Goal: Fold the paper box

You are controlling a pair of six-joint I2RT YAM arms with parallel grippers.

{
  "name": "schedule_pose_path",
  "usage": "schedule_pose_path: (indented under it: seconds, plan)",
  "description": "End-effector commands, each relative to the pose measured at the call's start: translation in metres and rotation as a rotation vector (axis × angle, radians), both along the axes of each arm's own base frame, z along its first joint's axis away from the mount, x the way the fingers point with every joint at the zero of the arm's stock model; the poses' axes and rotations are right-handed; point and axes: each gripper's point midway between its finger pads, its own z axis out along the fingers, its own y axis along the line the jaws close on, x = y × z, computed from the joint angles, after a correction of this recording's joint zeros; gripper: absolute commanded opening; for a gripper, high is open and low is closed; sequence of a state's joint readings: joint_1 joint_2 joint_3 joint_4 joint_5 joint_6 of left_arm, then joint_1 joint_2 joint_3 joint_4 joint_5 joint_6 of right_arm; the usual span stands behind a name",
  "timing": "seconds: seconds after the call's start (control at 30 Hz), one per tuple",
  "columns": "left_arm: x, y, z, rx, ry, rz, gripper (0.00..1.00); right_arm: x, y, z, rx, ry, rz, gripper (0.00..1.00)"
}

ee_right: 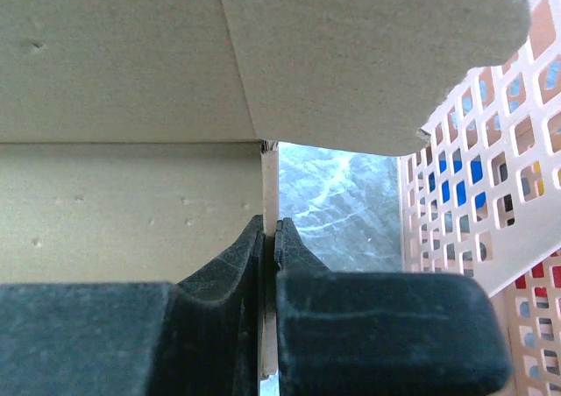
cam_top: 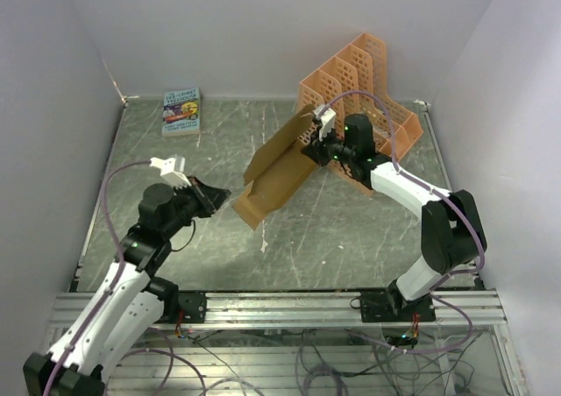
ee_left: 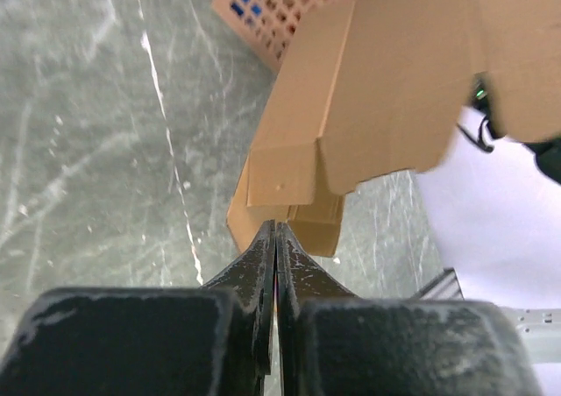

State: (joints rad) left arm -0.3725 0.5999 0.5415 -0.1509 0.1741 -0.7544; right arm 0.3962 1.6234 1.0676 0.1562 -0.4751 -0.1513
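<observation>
The paper box (cam_top: 276,173) is a tan cardboard carton, partly opened, tilted from the table up toward the right arm. My right gripper (cam_top: 314,146) is shut on a thin panel edge at the box's upper end; in the right wrist view the cardboard edge (ee_right: 270,186) runs between the fingers of that gripper (ee_right: 270,223), with a rounded flap (ee_right: 377,54) above. My left gripper (cam_top: 223,194) is shut and empty. In the left wrist view its tips (ee_left: 276,225) sit just short of the box's low end (ee_left: 289,186), and I cannot tell whether they touch it.
An orange perforated rack (cam_top: 368,89) stands right behind the box and the right arm, also seen in the right wrist view (ee_right: 491,203). A small printed book (cam_top: 181,111) lies at the back left. White walls close in the grey marbled table (cam_top: 333,238) on three sides.
</observation>
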Motion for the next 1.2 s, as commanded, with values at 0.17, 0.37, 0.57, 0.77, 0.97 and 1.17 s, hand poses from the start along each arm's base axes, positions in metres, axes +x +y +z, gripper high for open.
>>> schedule_pose_path:
  seconds: [0.17,0.37,0.57,0.77,0.97,1.17]
  plan:
    - [0.014,-0.042,-0.007,-0.161,0.018,-0.174,0.07,-0.005,0.0,0.019,0.048,-0.03,0.012,0.0]
    - [0.019,-0.054,-0.015,-0.208,0.033,-0.216,0.07,-0.006,0.0,0.018,0.049,-0.029,0.015,0.0]
    - [0.021,-0.059,-0.028,-0.187,0.075,-0.242,0.07,-0.008,0.002,0.018,0.058,-0.023,0.021,0.0]
    - [0.027,-0.065,-0.034,-0.162,0.096,-0.272,0.07,-0.011,0.007,0.017,0.059,-0.018,0.036,0.0]
    - [0.037,-0.069,-0.036,-0.145,0.099,-0.283,0.07,-0.016,0.016,0.015,0.052,-0.019,0.054,0.0]
    - [0.044,-0.071,-0.034,-0.164,0.091,-0.271,0.07,-0.021,0.022,0.012,0.049,-0.013,0.069,0.0]
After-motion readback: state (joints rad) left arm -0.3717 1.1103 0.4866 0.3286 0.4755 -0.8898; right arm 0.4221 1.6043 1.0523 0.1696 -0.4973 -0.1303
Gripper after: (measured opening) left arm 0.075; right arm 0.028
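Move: The end tab on the carton's raised left wall lies about 7 cm right, 3 cm ahead and 6 cm below the left fingertips. The bottom end flap is some 6 cm right, 2 cm back and 14 cm down from them; the carton's middle lies roughly 13 cm right, 7 cm ahead, 10 cm down. From the right gripper, pinching the far-end edge, that tab is about 15 cm left, 11 cm back, level. Bring the left gripper, fingers kept shut, about 7 cm right and 6 cm down, working a little forward, until the tips press in on the end tab along its crease; turn it some 15 degrees clockwise and tip it slightly down on the way. Keep the right gripper's pinch on the far-end edge nearly still, easing it under 2 cm back and left towards the end. ##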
